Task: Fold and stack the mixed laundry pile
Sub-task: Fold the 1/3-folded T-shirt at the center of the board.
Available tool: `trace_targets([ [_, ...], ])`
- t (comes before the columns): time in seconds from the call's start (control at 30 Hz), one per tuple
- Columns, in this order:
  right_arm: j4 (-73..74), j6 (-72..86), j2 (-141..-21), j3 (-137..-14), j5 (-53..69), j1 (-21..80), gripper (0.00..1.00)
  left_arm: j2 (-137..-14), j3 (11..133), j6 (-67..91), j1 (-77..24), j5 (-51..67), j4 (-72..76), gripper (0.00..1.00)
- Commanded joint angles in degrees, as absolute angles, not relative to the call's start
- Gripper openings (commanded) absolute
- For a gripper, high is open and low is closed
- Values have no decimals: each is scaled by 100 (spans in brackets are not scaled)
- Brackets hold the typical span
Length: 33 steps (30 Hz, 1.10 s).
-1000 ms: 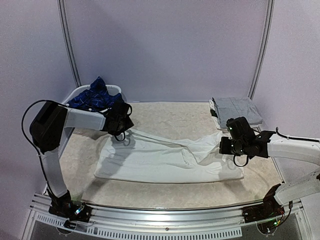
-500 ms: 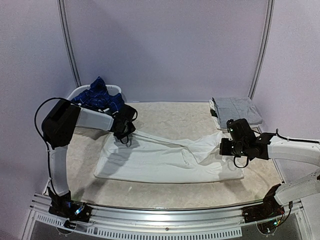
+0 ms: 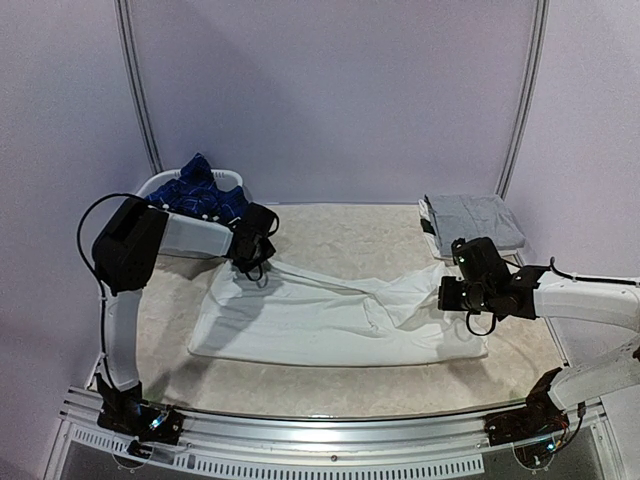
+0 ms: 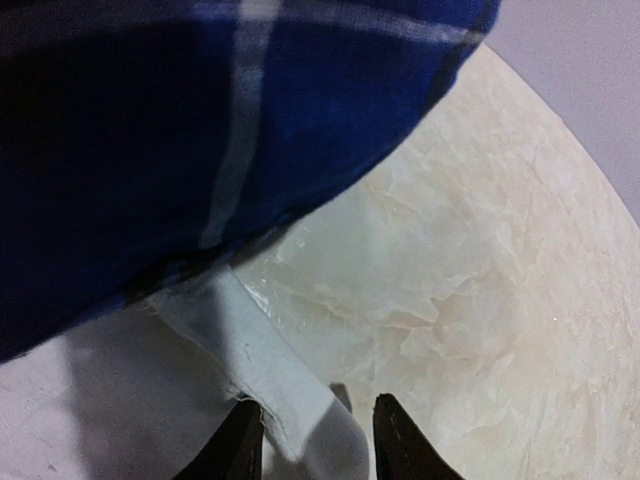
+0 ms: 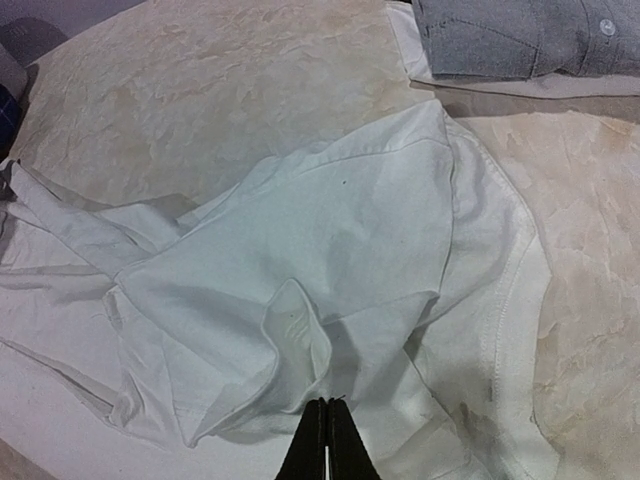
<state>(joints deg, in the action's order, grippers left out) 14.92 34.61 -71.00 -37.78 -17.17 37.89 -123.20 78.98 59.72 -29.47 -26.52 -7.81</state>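
White trousers (image 3: pixel 330 320) lie spread flat across the middle of the table. My left gripper (image 3: pixel 256 262) is at their far left corner. In the left wrist view it (image 4: pixel 318 442) straddles the white hem (image 4: pixel 290 385), its jaws apart, with a gap beside the right finger. My right gripper (image 3: pixel 470 300) hovers above the trousers' right part. Its fingertips (image 5: pixel 327 405) are pressed together above the white cloth (image 5: pixel 290 340). The navy plaid shirt (image 3: pixel 200 195) is heaped in the basket and fills the top of the left wrist view (image 4: pixel 180 130).
The white plastic basket (image 3: pixel 150 187) stands at the table's far left corner, just behind my left gripper. A folded grey shirt (image 3: pixel 475 220) lies at the far right and also shows in the right wrist view (image 5: pixel 520 35). A rail runs along the near edge.
My left gripper has moved slightly right and down onto the trousers' far left corner, and its jaws have narrowed. The right arm has stayed put.
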Motion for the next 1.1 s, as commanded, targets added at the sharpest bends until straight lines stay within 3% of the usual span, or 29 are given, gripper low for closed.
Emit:
trace_targets([
  [0.0,1448,3419,-7139,-3727,-1737,3830,1,-12530,8126,6099,-2841,-2568,-1016,38],
  [0.07,1459,3419,-7125,-3718,-1748,3826,1,-12541,8155,6109,-2827,-2543,-1026,35],
  [0.27,1485,3427,-7099,-3734,-1786,3824,1,-12554,8218,6107,-2821,-2530,-1071,0],
  [1.07,2637,3511,-6497,-4375,-2079,3826,1,-10868,7296,5751,-3293,-3865,-1770,0],
])
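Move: The T-shirt's far-left edge lies between the left hand's open fingertips, about 1 cm ahead and 1 cm below. The basket stands some 12 cm farther out and 18 cm left, with the blue plaid cloth hanging from it about 11 cm ahead and 14 cm left. From the right hand, already pinching a fold of the shirt, that edge is roughly 19 cm ahead and 38 cm left; the grey stack is 29 cm ahead, 12 cm right. Left fingers shut on the shirt's far-left edge and lift some 8 cm; right raises its held fold about 4. ##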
